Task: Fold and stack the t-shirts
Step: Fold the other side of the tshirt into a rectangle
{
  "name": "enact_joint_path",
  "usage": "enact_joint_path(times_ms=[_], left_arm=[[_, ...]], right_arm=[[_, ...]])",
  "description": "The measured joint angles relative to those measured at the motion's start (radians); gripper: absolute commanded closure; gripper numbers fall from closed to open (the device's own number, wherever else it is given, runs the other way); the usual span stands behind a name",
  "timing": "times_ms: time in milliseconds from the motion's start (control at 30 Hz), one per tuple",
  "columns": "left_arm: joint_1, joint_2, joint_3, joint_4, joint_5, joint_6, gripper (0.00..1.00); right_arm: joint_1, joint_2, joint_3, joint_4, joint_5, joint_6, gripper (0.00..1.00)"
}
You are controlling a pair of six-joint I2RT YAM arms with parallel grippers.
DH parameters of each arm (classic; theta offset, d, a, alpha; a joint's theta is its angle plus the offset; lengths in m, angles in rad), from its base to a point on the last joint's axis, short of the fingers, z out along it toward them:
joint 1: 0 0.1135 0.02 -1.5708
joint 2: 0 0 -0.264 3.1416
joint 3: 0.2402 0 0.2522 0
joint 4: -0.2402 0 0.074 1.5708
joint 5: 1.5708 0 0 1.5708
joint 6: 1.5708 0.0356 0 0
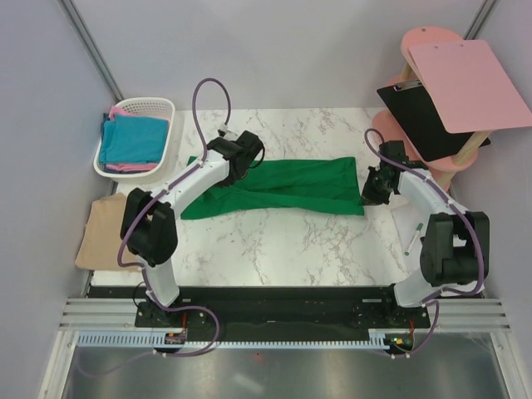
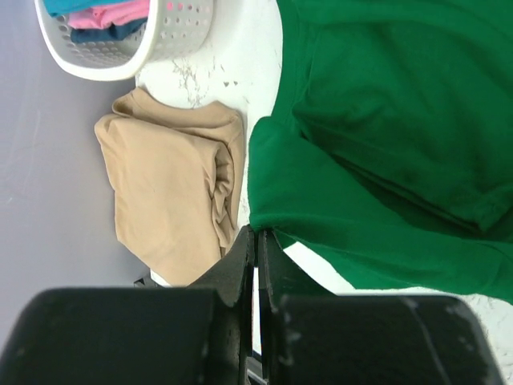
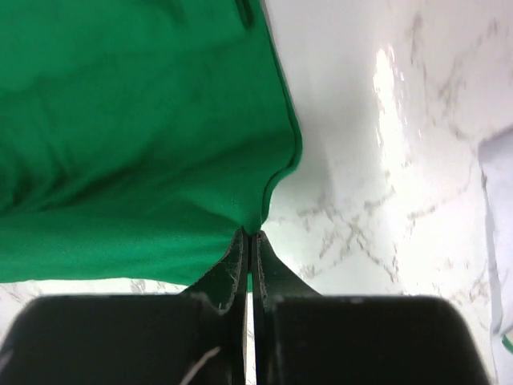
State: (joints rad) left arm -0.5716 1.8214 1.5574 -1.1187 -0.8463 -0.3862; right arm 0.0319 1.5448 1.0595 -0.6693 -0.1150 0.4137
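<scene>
The bright green t-shirt lies stretched left to right across the middle of the marble table. My left gripper is shut on its left part; the left wrist view shows the fingertips pinching a fold of the green t-shirt at the left gripper. My right gripper is shut on the shirt's right edge, and the cloth of the green t-shirt puckers into the right gripper. A folded tan t-shirt lies at the table's left edge, also seen as the tan t-shirt.
A white basket at the back left holds teal-blue t-shirts and a pink one. A black clipboard and pink board rest on a pink stool at the back right. A pen lies near the right arm.
</scene>
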Motion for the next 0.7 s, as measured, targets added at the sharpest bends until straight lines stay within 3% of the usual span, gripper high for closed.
enact_joint_path(times_ms=[167,333,367,400,467,500,567,700], left_arm=[[0.000,0.047,0.061,0.008,-0.021,0.019,0.98],[0.000,0.103,0.084,0.020,-0.047,0.055,0.98],[0.000,0.115,0.089,0.024,-0.053,0.066,0.98],[0.001,0.128,0.095,0.030,-0.060,0.075,0.98],[0.003,0.151,0.114,0.035,-0.069,0.094,0.98],[0.005,0.169,0.134,0.037,-0.072,0.104,0.98],[0.008,0.206,0.176,0.052,-0.075,0.124,0.98],[0.027,0.290,0.277,0.071,-0.072,0.166,0.98]], right_arm=[[-0.006,0.151,0.150,0.019,-0.026,0.001,0.99],[-0.006,0.292,0.232,0.038,-0.066,0.001,0.83],[-0.007,0.311,0.235,0.044,-0.072,0.001,0.61],[-0.007,0.324,0.235,0.049,-0.077,0.001,0.56],[-0.009,0.335,0.235,0.053,-0.090,0.002,0.21],[-0.010,0.335,0.235,0.063,-0.098,-0.007,0.13],[-0.010,0.322,0.235,0.096,-0.104,-0.006,0.02],[-0.010,0.263,0.224,0.150,-0.095,-0.020,0.02]])
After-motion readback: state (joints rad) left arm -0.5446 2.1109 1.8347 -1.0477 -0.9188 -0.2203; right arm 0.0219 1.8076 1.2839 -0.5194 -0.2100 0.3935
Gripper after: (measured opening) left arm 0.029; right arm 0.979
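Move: Each hand holds a corner of the green t-shirt's near flap. From the right hand, the shirt's far-right corner lies about 13 cm ahead, 2 cm left and 5 cm below, and the white sheet some 14 cm back and 24 cm right. From the left hand, the far-left corner lies about 11 cm ahead, 6 cm left and 13 cm below; the laundry basket is roughly 17 cm ahead and 22 cm left, the tan garment 12 cm back and 27 cm left. The right hand carries its corner of the flap forward over the shirt towards the far edge, about 7 cm and dipping some 3.5 cm, then opens its fingers wide to let the corner go and eases another 2 cm forward while rising 3 cm. The left hand keeps its shut grip on the other corner, still well above the table, and draws it about 7 cm forward with a slight drift right and down, rolling a few degrees. ##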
